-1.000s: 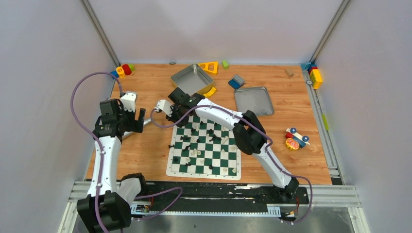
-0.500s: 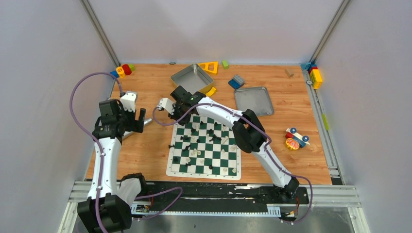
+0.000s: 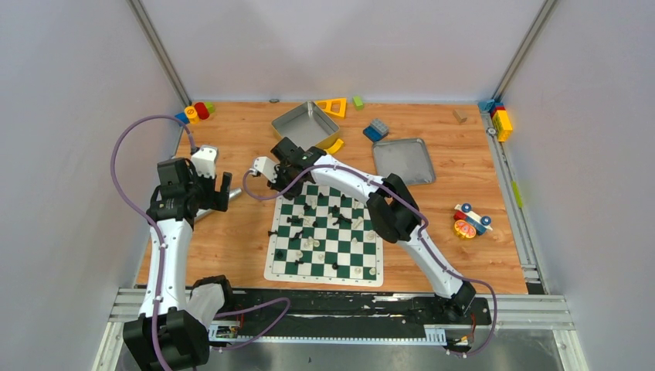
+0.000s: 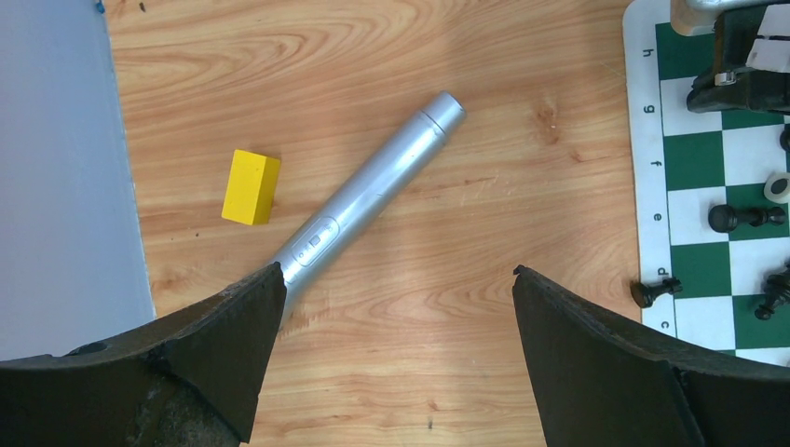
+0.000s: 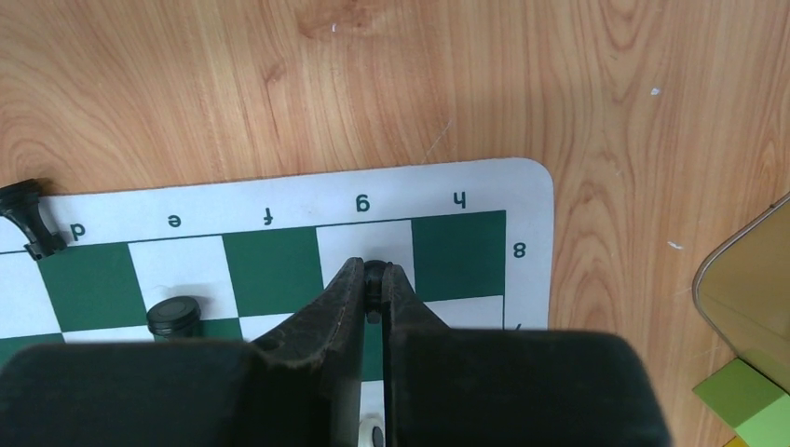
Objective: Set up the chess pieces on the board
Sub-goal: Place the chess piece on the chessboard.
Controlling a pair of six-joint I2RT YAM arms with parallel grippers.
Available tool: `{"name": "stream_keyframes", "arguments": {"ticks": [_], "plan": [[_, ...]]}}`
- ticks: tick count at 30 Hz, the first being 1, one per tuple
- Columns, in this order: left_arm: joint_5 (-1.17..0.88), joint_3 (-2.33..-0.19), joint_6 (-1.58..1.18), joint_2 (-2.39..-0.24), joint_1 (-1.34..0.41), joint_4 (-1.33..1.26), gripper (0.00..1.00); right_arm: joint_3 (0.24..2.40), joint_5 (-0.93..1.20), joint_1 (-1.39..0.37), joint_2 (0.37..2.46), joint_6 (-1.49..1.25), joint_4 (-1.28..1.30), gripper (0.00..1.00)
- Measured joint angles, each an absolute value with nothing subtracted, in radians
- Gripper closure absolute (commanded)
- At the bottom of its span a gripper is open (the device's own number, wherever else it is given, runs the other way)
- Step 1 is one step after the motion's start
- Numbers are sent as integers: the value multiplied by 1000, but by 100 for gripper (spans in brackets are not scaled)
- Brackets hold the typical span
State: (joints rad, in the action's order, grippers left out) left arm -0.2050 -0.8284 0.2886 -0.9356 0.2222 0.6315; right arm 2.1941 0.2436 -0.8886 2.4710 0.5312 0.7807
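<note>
The board [image 3: 272, 267] lies at the table's middle, a green and white checked mat with black and cream chess pieces [image 3: 332, 212] scattered over it, some standing and some fallen. My right gripper [image 5: 374, 272] is shut on a small black chess piece [image 5: 374, 277], held over the white square by the letter g in the row marked 8. In the top view the right gripper [image 3: 296, 182] hangs at the board's far left corner. Left of the board, my left gripper [image 4: 399, 270] stands open over bare wood with nothing between its fingers. One black piece lies toppled at the board's edge.
A silver cylinder [image 4: 373, 196] and a yellow block [image 4: 251, 186] lie on the wood beside my left gripper. Two grey trays [image 3: 305, 124] [image 3: 404, 160] stand behind the board. Toy blocks [image 3: 197, 112] fill the far corners, and a toy car [image 3: 470, 220] sits right of the board.
My right wrist has shifted slightly over the board's far left corner, still shut on the black piece. The left arm has not moved.
</note>
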Motion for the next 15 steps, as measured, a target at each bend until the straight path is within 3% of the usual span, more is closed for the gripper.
{"name": "stream_keyframes", "arguments": {"ticks": [9,15], "plan": [[-205,-828,289,-934,223,632,1,2196,245,-888,2473,522,779,51],[-205,-828,289,-934,223,632,1,2167,253,-879,2436,497,780,48]]}}
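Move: Between the right hand's shut fingertips is the black pawn, roughly 1 cm below the hand point, over the white g square by the board's far left corner. From that hand a stubby black piece stands about 7 cm back and 1 cm right, a toppled black piece lies 12 cm back and 2 cm left, and another black piece is some 2 cm back and 4 cm right. The idle left hand has the pawn about 18 cm right, 6 cm ahead and 14 cm below. Staying in place over the g square, the right hand spreads its fingers to about half open, one pad going forward and the other back, and lets go of the pawn. Only then does it lift about 1 cm, easing some half a centimetre to the right, away from the pawn. ##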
